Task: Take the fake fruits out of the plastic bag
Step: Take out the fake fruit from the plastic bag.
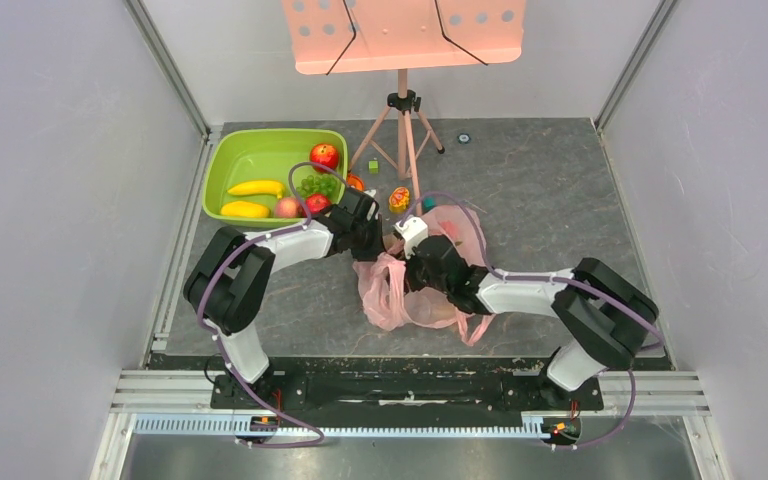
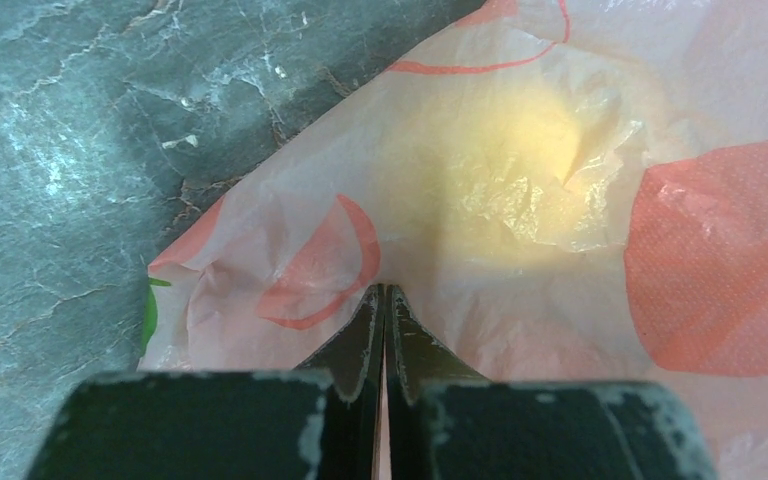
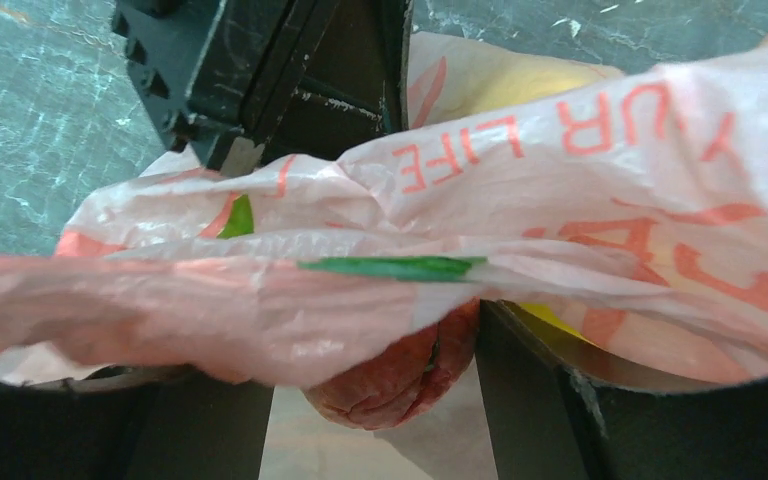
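The pink plastic bag (image 1: 400, 300) lies crumpled on the table between the two arms. My left gripper (image 2: 385, 290) is shut on a fold of its film, and a yellow fruit (image 2: 520, 165) shows through the bag just beyond the tips. My right gripper (image 3: 372, 390) reaches into the bag mouth under a flap of film. Its jaws are open around a red fruit (image 3: 400, 375), which touches the right finger (image 3: 530, 400) with a gap on the left side. In the top view both grippers meet over the bag's upper part, left gripper (image 1: 378, 243) and right gripper (image 1: 418, 258).
A lime-green basin (image 1: 222, 165) at the back left holds a red apple (image 1: 325, 155), a banana (image 1: 256, 188) and other fruits. A yellow-orange fruit (image 1: 399, 199) lies loose behind the bag. A pink music stand's tripod (image 1: 403, 110) stands at the back centre.
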Controlling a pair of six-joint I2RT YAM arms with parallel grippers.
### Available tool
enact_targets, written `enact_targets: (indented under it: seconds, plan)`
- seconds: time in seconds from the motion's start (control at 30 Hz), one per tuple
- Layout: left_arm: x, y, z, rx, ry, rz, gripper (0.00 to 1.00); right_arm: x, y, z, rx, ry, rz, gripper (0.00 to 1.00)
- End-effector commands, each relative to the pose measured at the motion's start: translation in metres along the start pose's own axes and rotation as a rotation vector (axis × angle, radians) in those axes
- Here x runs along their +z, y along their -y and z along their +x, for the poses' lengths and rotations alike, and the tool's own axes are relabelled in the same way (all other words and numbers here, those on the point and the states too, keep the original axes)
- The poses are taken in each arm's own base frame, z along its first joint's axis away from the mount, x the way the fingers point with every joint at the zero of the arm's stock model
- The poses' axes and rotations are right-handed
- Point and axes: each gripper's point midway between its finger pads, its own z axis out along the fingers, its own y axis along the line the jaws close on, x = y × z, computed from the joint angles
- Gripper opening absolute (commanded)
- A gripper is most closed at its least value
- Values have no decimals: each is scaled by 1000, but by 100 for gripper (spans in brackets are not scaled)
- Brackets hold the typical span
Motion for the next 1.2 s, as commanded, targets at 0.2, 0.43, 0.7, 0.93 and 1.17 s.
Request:
enact_targets:
  seconds: [0.2,0.43,0.7,0.93,1.17]
  plan:
    - [-12,-3,-16,7,80,-23,3,-48,1,-21,-5,70,-8,61]
    - [-31,-6,-23,8,133,-54,3,-87,-4,-25,-20,99,-59,61]
    - [-66,11,-39,19,202,-13,19,-130,-9,-37,-32,160,-112,61]
    - [-105,34,-46,18,252,64,53,-160,-19,-50,-119,248,-196,61]
    - [-165,67,-53,35,329,197,66,-183,-31,-76,-187,361,-262,61]
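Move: The right hand already has the red-orange fruit between its fingers, down in the bag's mouth. From the left hand, whose shut tips are on the bag's far-left part, that fruit is about 6 cm right and 3 cm nearer. A yellow fruit under the plastic is some 6 cm ahead and 3 cm left of the right hand; the green bin's middle is roughly 22 cm ahead and 30 cm left of it, the yellow toy cup 15 cm ahead and 2 cm left. Upward, back and to its right, the right hand draws the red-orange fruit out of the bag's mouth, rising about 14 cm while keeping its grip and turning some 20 degrees. The left hand at first stays down on the bag, edging left, then lifts off it by about 12 cm, its fingers opening well over halfway and tipping outward a little. ##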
